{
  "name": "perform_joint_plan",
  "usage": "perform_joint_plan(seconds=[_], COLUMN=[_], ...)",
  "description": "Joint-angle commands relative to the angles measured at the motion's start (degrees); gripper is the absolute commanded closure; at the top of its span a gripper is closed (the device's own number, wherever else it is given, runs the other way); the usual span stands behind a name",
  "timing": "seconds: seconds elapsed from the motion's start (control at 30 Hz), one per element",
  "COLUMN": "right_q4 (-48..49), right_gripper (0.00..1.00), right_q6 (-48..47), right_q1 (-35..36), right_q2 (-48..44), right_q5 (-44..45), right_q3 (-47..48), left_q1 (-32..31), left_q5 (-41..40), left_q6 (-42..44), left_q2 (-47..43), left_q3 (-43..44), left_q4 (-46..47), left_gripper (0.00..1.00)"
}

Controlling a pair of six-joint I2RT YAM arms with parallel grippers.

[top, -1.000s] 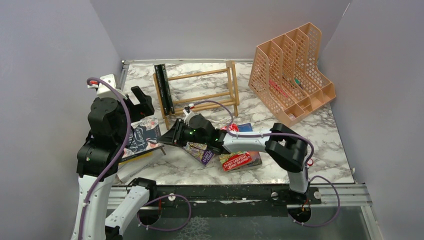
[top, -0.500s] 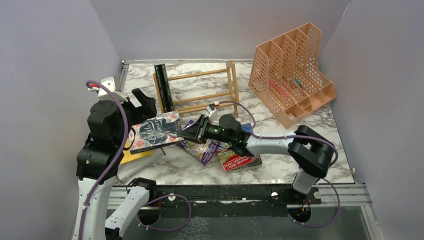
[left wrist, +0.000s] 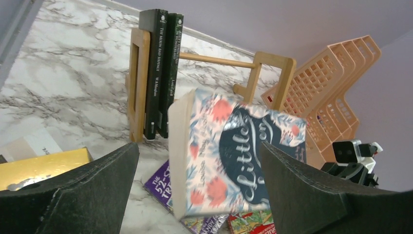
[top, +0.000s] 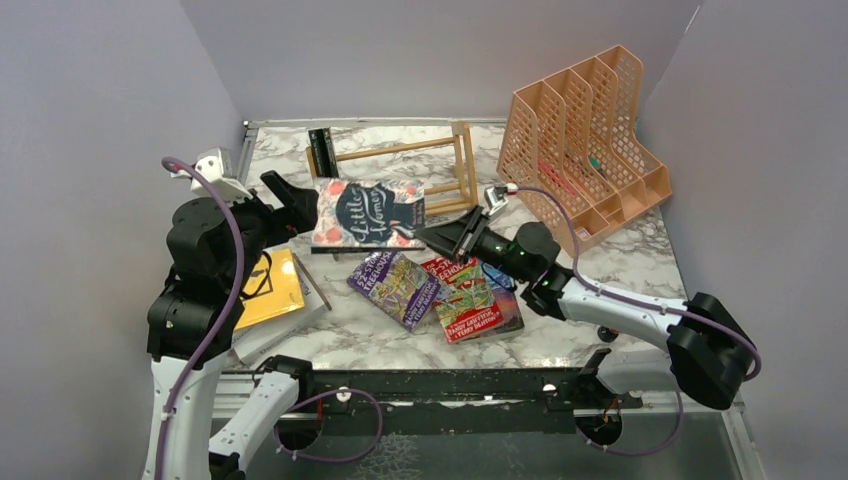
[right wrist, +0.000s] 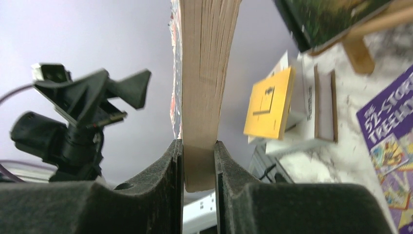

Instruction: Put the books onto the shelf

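My right gripper (top: 432, 234) is shut on the page edge of a floral "Little Women" book (top: 368, 213) and holds it above the table, in front of the wooden shelf (top: 462, 160). In the right wrist view the book's pages (right wrist: 204, 73) stand pinched between my jaws. Two dark-spined books (left wrist: 160, 73) stand upright at the shelf's left end. My left gripper (top: 297, 205) is open, just left of the held book (left wrist: 234, 156) and apart from it. A purple book (top: 393, 287), a red book (top: 465, 298) and a yellow book (top: 270, 285) lie flat on the marble.
A peach mesh file organiser (top: 585, 150) stands at the back right. The yellow book rests on a white book (top: 285, 325) near the left arm. A blue book's edge (top: 512, 305) shows under the red one. Grey walls close in three sides.
My right arm has lifted the floral book off the left pile and carried it back and right toward the shelf, uncovering the yellow book. The left gripper stayed open.
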Motion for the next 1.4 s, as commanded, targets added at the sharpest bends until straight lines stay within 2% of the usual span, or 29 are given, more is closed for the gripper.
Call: perform_joint_plan(seconds=[0.0, 0.23, 0.33, 0.5, 0.77, 0.87, 1.07, 1.37], right_q4=[2.75, 1.4, 4.37, 9.49, 11.84, 11.82, 12.12, 12.04], right_gripper=[0.99, 0.99, 0.99, 0.99, 0.99, 0.99, 0.99, 0.99], right_q6=[-1.06, 0.34, 3.03, 6.59, 9.81, 10.18, 11.21, 12.5], right_q1=[-3.37, -5.02, -5.36, -6.03, -6.16, -6.17, -6.12, -6.02], right_q2=[-4.62, -3.71, -1.96, 1.35, 3.46, 3.51, 4.71, 7.18], right_q5=[5.24, 8.27, 8.05, 4.1, 2.19, 2.53, 1.99, 2.95], right_q3=[1.83, 7.22, 8.16, 10.48, 11.35, 11.18, 10.97, 11.39], left_q1=[-0.35, -0.35, -0.35, -0.35, -0.36, -0.42, -0.38, -0.42], left_q5=[5.96, 8.95, 13.01, 22.77, 19.74, 18.16, 15.69, 9.5], left_q6=[-4.63, -5.22, -8.16, -17.61, -29.23, -32.06, -34.57, -42.36], left_q2=[0.52, 1.86, 2.07, 2.26, 0.16, 0.07, 0.52, 1.49], left_q3=[0.31, -0.25, -3.44, -13.92, -23.75, -26.56, -28.18, -33.29], left_q4=[2.46, 4.27, 7.7, 21.14, 45.65, 51.02, 54.59, 57.73], left_gripper=[0.07, 0.06, 0.06, 0.06, 0.07, 0.13, 0.37, 0.47])
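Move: The book Little Women, clamped at its right end in my right hand, has its middle about 12 cm right, 4 cm ahead and 6 cm below my left hand. The two dark books standing in the shelf are roughly 25 cm ahead of that hand, 2 cm left. From my right hand, the wooden shelf's middle is some 28 cm ahead, 3 cm left and 20 cm down; the purple book lies 8 cm ahead, 3 cm left, 26 cm down. I bring my open left hand right and forward to Little Women, about 8 and 6 cm, dipping some 5 cm on the way and climbing back, while its left side rolls down about 40 degrees. Its fingers then half close around the book's free near-left corner. My right hand keeps its grip, carrying the book about 6 cm forward towards the shelf and 5 cm up. ##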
